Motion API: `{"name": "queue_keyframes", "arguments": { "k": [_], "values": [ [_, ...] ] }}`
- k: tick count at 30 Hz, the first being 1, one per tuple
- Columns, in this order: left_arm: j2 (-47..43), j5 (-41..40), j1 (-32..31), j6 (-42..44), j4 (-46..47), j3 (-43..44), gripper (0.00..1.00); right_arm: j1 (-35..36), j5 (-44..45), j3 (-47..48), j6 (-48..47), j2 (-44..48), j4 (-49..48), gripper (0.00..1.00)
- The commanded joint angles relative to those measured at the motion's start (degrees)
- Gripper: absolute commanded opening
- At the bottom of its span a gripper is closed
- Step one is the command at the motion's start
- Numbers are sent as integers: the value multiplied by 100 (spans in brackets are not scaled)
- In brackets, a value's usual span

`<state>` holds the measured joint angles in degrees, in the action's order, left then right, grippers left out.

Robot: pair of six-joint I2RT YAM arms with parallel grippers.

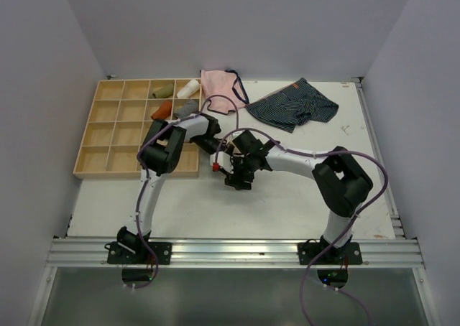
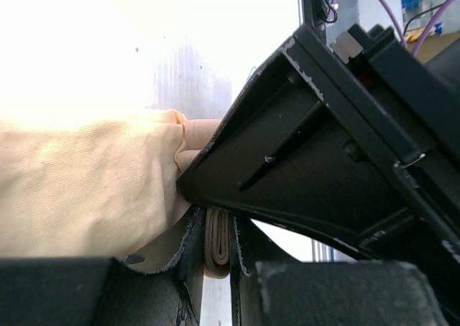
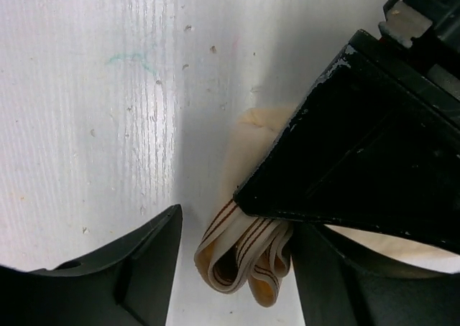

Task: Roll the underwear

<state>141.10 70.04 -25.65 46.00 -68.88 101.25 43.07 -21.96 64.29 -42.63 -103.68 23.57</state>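
The pale peach underwear [image 2: 86, 189] lies bunched on the white table in the left wrist view. My left gripper [image 2: 218, 248] is shut on its folded striped waistband. In the right wrist view the waistband folds [image 3: 244, 258] sit between the open fingers of my right gripper [image 3: 237, 229], close to the right finger [image 3: 338, 276] and clear of the left one. In the top view both grippers meet at the table's middle, left [image 1: 218, 152] and right [image 1: 231, 174], and they hide the underwear there.
A wooden compartment tray [image 1: 115, 136] stands at the back left with several rolled cloths [image 1: 162, 91] in its far cells. A pink pair with dark trim [image 1: 219, 89] and a navy striped pair [image 1: 295, 105] lie at the back.
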Motion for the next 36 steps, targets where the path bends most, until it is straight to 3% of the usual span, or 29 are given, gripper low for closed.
{"name": "queue_keyframes", "arguments": {
  "k": [1, 2, 3, 6, 8, 11, 20, 25, 28, 32, 36],
  "values": [
    [129, -817, 200, 173, 472, -220, 18, 167, 112, 224, 27, -152, 341, 63],
    [102, -817, 227, 181, 463, -237, 18, 167, 156, 259, 36, -257, 384, 59],
    [93, -799, 236, 181, 455, -238, 18, 175, 174, 364, 36, -293, 420, 45],
    [-3, -764, 245, 252, 402, -238, 24, 176, 227, 488, 36, -407, 411, 17],
    [-152, -703, 306, 225, 463, -229, 33, 176, 131, 531, 1, -416, 394, 6],
    [-460, -764, 376, -99, 735, -220, 41, 176, -45, 611, -8, -425, 403, 1],
    [-1207, -1580, 842, -1391, 2123, 368, 48, 167, -563, 909, -87, -653, 771, 0],
    [-1776, -1994, 1377, -2487, 3581, 317, 50, 140, -1143, 1366, 88, -987, 1297, 0],
    [-2461, -2204, 1798, -2989, 4644, -201, 51, 0, -1600, 1787, 316, -1382, 1657, 0],
    [-3446, -2398, 2256, -3053, 5489, -1218, 52, -202, -2119, 2542, 712, -1979, 2185, 0],
    [-4457, -2425, 2529, -2387, 5886, -2336, 53, -352, -2584, 3211, 1168, -2629, 2774, 0]
  ]
}}
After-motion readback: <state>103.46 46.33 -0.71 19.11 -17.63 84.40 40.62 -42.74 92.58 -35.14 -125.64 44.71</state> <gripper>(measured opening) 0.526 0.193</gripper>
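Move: Between the right hand's open fingers sits the underwear's folded waistband, about 1 cm to its left and 1 cm lower, and the left hand still pinches the same waistband right at its own finger pads. Counted from the left hand, the pink roll in the tray is some 12 cm ahead and 16 cm left, the grey roll about 21 cm ahead and 16 left, and the pink garment roughly 27 ahead and 3 left, all near hand height. Closing on the folded waistband, the right hand takes the pinch over; the left fingers then open, let go and sweep about 20 cm forward, then up and left over the tray, swinging from back-right to point forward-right. The right keeps its grip and drags the waistband some 5 cm left towards the tray, low over the table, its fingertips swinging back nearly 30 degrees. ##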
